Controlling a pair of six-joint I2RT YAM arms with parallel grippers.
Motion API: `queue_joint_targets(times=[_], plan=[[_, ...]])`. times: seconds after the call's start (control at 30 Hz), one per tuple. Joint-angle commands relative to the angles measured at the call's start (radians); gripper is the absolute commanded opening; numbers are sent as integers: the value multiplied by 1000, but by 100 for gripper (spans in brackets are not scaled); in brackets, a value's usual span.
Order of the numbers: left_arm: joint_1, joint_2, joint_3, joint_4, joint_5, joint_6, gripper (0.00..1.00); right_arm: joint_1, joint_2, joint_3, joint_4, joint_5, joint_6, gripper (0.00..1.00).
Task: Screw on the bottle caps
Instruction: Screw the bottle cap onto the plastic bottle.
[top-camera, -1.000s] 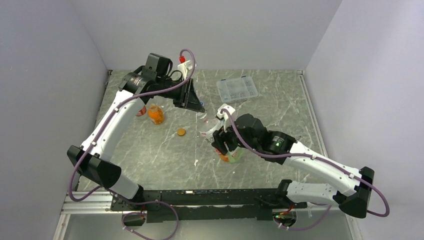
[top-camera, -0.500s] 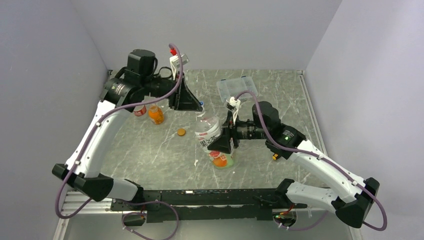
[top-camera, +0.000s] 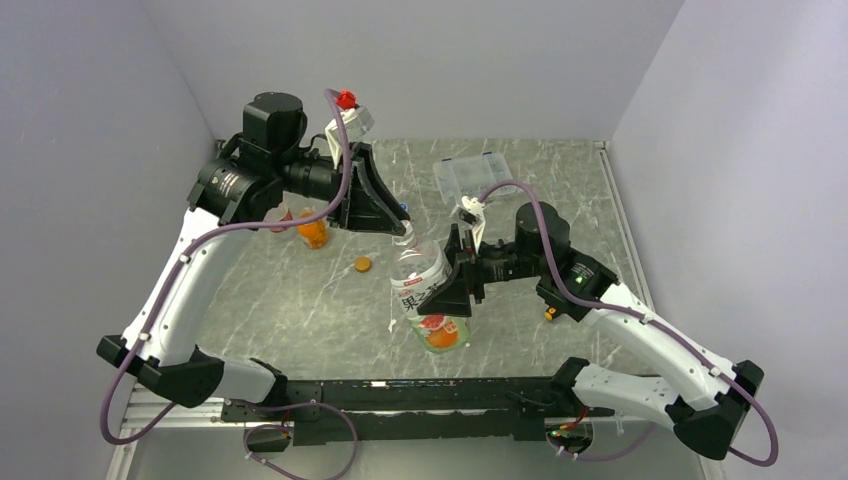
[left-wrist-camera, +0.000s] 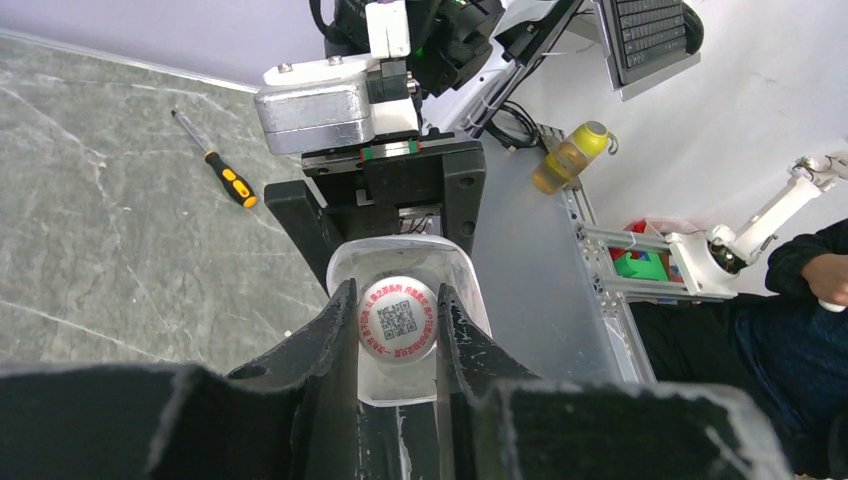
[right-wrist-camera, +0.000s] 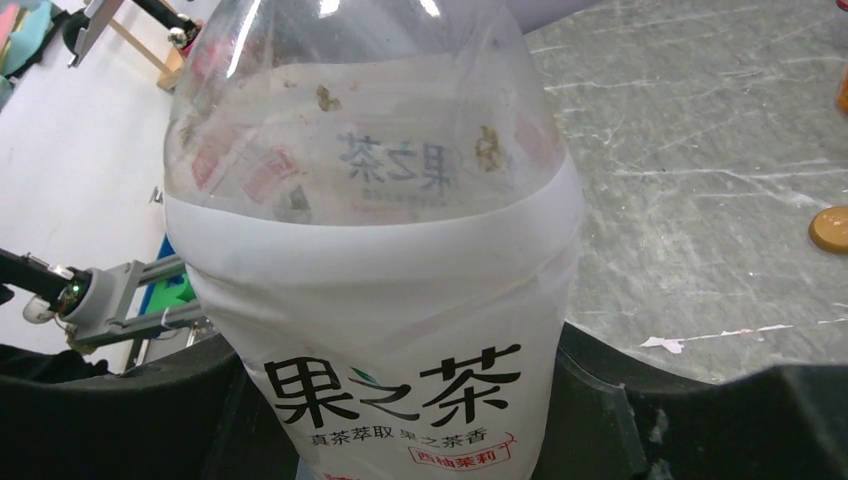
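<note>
My right gripper (top-camera: 445, 297) is shut on the white-labelled bottle (top-camera: 424, 292), holding it off the table and tilted, with its neck up and to the left. In the right wrist view the bottle (right-wrist-camera: 380, 290) fills the frame, with a black finger on each side of it. My left gripper (top-camera: 397, 226) is shut on the whitish cap (left-wrist-camera: 397, 321), right at the bottle's mouth. The clear shoulder (left-wrist-camera: 455, 290) shows just behind the cap. Whether the cap touches the neck is hidden. An orange cap (top-camera: 362, 264) lies on the table. The squat orange bottle (top-camera: 312, 231) stands at the back left.
The flat clear compartment box (top-camera: 474, 178) lies at the back of the table. A screwdriver (left-wrist-camera: 222, 172) with an orange-and-black handle lies near the right arm. The red-labelled bottle (top-camera: 283, 220) is mostly hidden behind the left arm. A blue cap (top-camera: 403, 208) sits by the left gripper.
The right gripper has raised the white-labelled bottle from low over the table and pointed its neck at the left gripper. The left gripper has swung round and brought the cap to the mouth.
</note>
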Motion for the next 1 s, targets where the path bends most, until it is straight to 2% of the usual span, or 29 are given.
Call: queue_joint_targets(times=[0.0,0.37,0.5,0.53,0.67,0.8,0.97], plan=[[-55,53,18,-123,56,46,24,11,-35,113,256,14,-52,36],[-55,61,53,-141,66,76,52,10,-43,134,229,0,-70,36],[-55,47,58,-117,30,61,68,10,-46,134,212,19,-83,36],[-54,43,61,-114,22,59,75,10,-48,133,206,33,-91,36],[-54,9,61,-101,-39,61,91,10,-62,125,139,143,-130,36],[-49,-31,53,-98,-172,49,99,10,-88,119,83,272,-158,36],[-46,-43,68,-105,-481,-31,99,13,-105,108,20,465,-190,36]])
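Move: The white bottle cap is between my left fingertips, on the mouth of the plastic bottle, whose middle is about 4 cm back, 4 cm right and 10 cm below that hand. The right hand holds the bottle around its label, with the cap some 5 cm ahead, 5 cm left and 11 cm above it. On the table roughly 42 cm below my left hand, the orange cap lies about 15 cm ahead and 9 cm left, the blue cap some 26 cm ahead and 1 cm left. I let go of the cap with my left hand, spreading its fingers fully while that hand eases back about 2 cm, then comes forward again, turning slightly counter-clockwise. My right hand keeps its grip on the bottle and carries it up about 5 cm, then also forward some 4 cm and a little right, drawing the cap clear of the open left fingers as the wrist turns clockwise and tips the bottle's neck back by some 15 degrees each. ##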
